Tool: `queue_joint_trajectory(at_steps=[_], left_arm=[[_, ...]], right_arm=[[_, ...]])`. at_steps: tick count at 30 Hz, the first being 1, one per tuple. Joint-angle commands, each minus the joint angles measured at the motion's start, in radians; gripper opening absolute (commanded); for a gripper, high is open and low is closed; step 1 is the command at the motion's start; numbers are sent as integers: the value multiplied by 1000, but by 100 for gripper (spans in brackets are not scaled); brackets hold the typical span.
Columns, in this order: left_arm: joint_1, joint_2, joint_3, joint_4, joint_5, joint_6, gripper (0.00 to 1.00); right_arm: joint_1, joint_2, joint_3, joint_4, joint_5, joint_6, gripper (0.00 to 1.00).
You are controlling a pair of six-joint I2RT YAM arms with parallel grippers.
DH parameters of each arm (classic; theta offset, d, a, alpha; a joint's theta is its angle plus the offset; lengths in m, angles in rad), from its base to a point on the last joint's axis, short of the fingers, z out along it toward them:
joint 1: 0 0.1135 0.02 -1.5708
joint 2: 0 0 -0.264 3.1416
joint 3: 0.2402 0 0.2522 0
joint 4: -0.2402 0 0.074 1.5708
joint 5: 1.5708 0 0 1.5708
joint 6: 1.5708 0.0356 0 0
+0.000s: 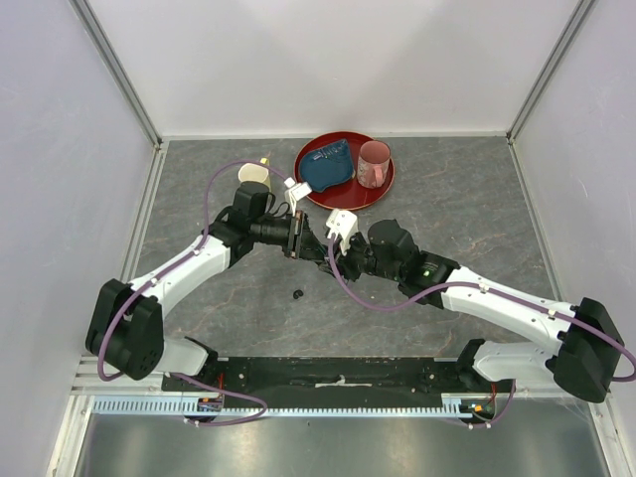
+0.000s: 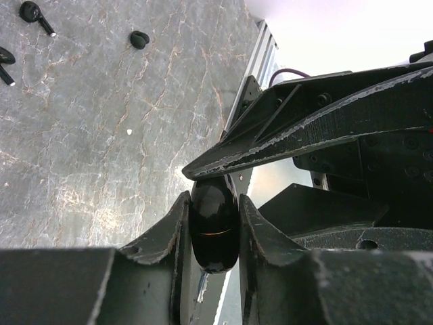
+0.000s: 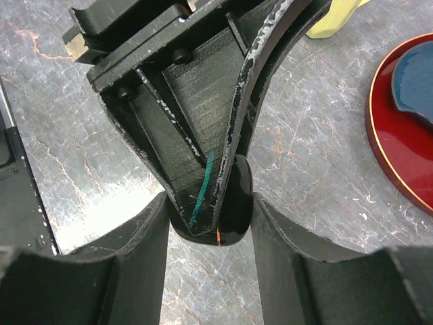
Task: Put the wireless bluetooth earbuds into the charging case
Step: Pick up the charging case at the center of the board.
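A glossy black oval charging case [image 2: 214,227] hangs above the table, lid closed, held from both sides. My left gripper [image 2: 213,206] is shut on it, its fingers pressed against the case's two flat faces. Coming from the opposite side, my right gripper [image 3: 210,217] is also shut on the case [image 3: 238,196], with one left finger [image 3: 196,128] wedged in between. In the top view both grippers [image 1: 298,237] [image 1: 328,248] meet at mid-table and hide the case. Tiny black earbuds lie loose on the table [image 2: 35,15] [image 2: 139,39] [image 2: 4,66]; one earbud [image 1: 297,294] shows in the top view.
A red plate [image 1: 363,199] at the back carries a blue object [image 1: 331,164] and a pink mug [image 1: 374,164]. A cream mug [image 1: 254,172] stands left of the plate. The plate's rim [image 3: 399,169] lies behind my right gripper.
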Motion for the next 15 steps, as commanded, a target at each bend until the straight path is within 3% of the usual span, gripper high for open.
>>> queue_joint_trajectory(at_steps=[1, 3, 4, 5, 6, 11, 15], left_arm=[[-11, -31, 31, -13, 29, 64, 2], [-11, -42, 28, -16, 14, 70, 2], [-11, -54, 28, -19, -10, 76, 2], [-11, -60, 27, -19, -24, 77, 2], [-11, -66, 25, -26, -43, 81, 2], [-6, -105, 18, -46, -195, 100, 2], [8, -149, 5, -50, -303, 110, 2]], right_arm=[[-5, -4, 25, 66, 20, 24, 33], [-5, -7, 25, 73, 29, 33, 46], [-6, -10, 25, 79, 34, 46, 54], [-5, -12, 25, 83, 41, 52, 70], [-5, -15, 25, 84, 47, 59, 75], [-5, -64, 11, 83, 84, 89, 89], [-6, -136, -18, 69, 156, 133, 94]])
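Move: The charging case is already between both hands, up in the air: its middle is about 2 cm to the right of the left hand's point and some 1 cm to the left of the right hand's, level with both. From the left hand, all roughly 19 cm below, the left earbud lies about 4 cm ahead and 6 cm to the left, the centre pair of earbuds 17 cm ahead and 9 cm to the right, and the right earbud 9 cm ahead and 20 cm to the right. The right fingers let go of the charging case, spreading from about half open to nearly full, and that hand lifts off it, mostly up by some 2 cm and slightly forward, then to the right. The left hand keeps its pinch on the case and, starting a little later, carries it about 2 cm forward and left, turning roughly 10 degrees with its fingertips swinging forward. ##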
